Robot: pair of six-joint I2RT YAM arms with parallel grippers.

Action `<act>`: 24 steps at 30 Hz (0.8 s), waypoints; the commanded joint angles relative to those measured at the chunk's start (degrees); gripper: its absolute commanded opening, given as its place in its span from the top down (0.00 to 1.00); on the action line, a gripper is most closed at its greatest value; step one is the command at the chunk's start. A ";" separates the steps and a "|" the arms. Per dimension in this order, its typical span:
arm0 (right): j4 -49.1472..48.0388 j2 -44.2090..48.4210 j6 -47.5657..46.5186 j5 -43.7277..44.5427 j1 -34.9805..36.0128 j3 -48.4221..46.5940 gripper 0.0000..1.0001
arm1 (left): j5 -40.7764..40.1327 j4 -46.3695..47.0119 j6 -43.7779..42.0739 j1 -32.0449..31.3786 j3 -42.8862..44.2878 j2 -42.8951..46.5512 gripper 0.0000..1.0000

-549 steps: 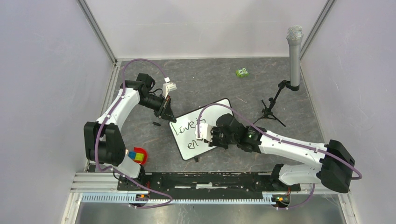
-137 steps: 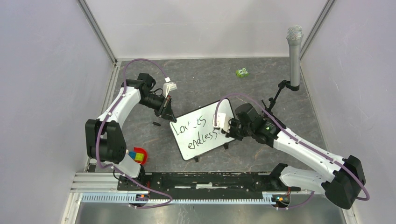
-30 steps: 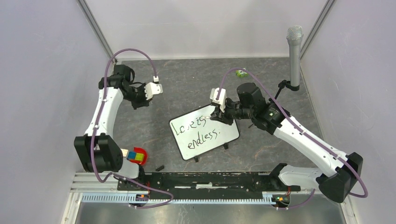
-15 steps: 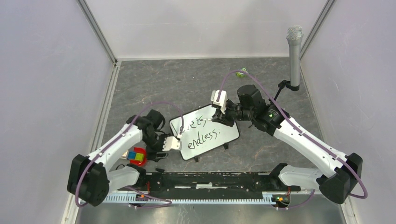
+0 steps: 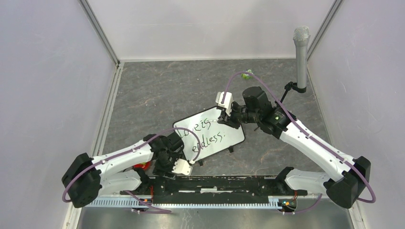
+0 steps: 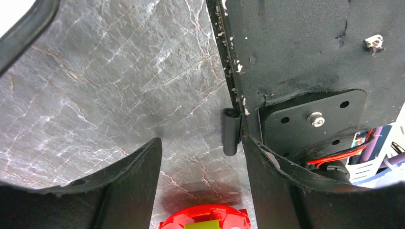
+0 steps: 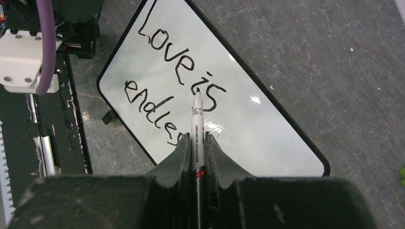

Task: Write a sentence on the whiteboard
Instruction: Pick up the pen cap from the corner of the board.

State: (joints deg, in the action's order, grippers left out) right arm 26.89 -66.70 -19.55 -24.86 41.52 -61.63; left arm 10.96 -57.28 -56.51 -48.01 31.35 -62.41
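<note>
The whiteboard [image 5: 232, 134] lies tilted at the table's centre, and the sentence [image 5: 208, 140] "Love is endless." runs across it in two black lines. My right gripper [image 5: 225, 120] hovers over the board's far right part, shut on a white marker [image 7: 197, 119] whose tip points at the "is" of the sentence [image 7: 165, 50] on the whiteboard [image 7: 272, 138]. My left gripper [image 6: 203, 143] is open, low over the floor near the board's near-left corner. A small black cap-like cylinder [image 6: 232, 138] lies just ahead of its right finger. In the top view the left gripper [image 5: 165, 168] sits by the base rail.
A red bowl with a coloured cube [image 6: 205, 222] lies just to the left of the left jaws. The black base rail [image 5: 224, 183] runs along the near edge. A microphone on a stand [image 5: 301, 47] rises at the far right, and a small green object [image 5: 247, 74] lies at the back.
The left arm has swung from the board's left edge down to the near edge beside the board, and its jaws have opened. The right arm with the marker has risen and moved a little sideways.
</note>
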 commanded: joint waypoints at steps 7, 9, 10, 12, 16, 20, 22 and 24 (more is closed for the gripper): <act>-0.35 -0.23 -0.49 1.18 -0.21 -0.18 1.00 | -6.69 5.19 8.24 -8.80 -1.17 -2.41 0.43; -0.35 -0.19 -0.49 1.14 -0.21 -0.21 1.00 | -7.57 6.12 9.40 -8.84 -1.17 -2.17 0.49; -0.35 -0.18 -0.57 1.18 -0.28 -0.16 1.00 | -9.12 7.49 10.24 -8.80 -1.44 -1.72 0.53; -0.35 -0.31 -0.58 1.09 -0.30 -0.03 1.00 | -12.24 9.74 11.23 -8.77 -1.99 -0.93 0.60; -0.03 -0.86 -0.66 0.96 -0.30 -0.61 1.00 | -11.22 10.07 12.92 -8.68 -0.57 -3.01 0.64; 0.18 -0.88 -0.75 0.96 -0.30 -0.91 1.00 | -11.24 10.25 11.59 -8.77 -0.05 -5.76 0.59; 0.37 -0.80 -0.75 1.12 -0.30 -0.90 1.00 | -8.42 9.28 11.71 -8.75 1.37 -6.99 0.59; 0.42 -0.85 -0.92 1.39 -0.30 -0.93 1.00 | -7.30 8.25 11.44 -8.77 2.34 -8.97 0.62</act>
State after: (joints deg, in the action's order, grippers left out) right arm 27.75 -67.57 -19.79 -23.90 41.50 -61.63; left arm 1.26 -51.09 -46.28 -56.62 31.77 -68.42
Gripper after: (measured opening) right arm 0.157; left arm 0.407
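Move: About 3 cm back from the open left fingers, level with them sideways and 2 cm lower, the pen cap lies crosswise against the black rail's edge, which runs some 4 cm behind the hand. The red toy is roughly 10 cm to the left and 3 cm ahead; the whiteboard's near corner is about 13 cm right and 6 cm ahead. From the right hand the cap lies some 30 cm left, 16 cm back and 20 cm down. Sinking barely 1 cm with a slight drift to the right, the left hand first settles around the pen cap, then moves forward about 1.5 cm, fingertips swinging forward roughly 5–10 degrees. Meanwhile the fingers close from wide to less than half open, the rear finger dragging the cap forward off the rail's edge without yet pinching it. ##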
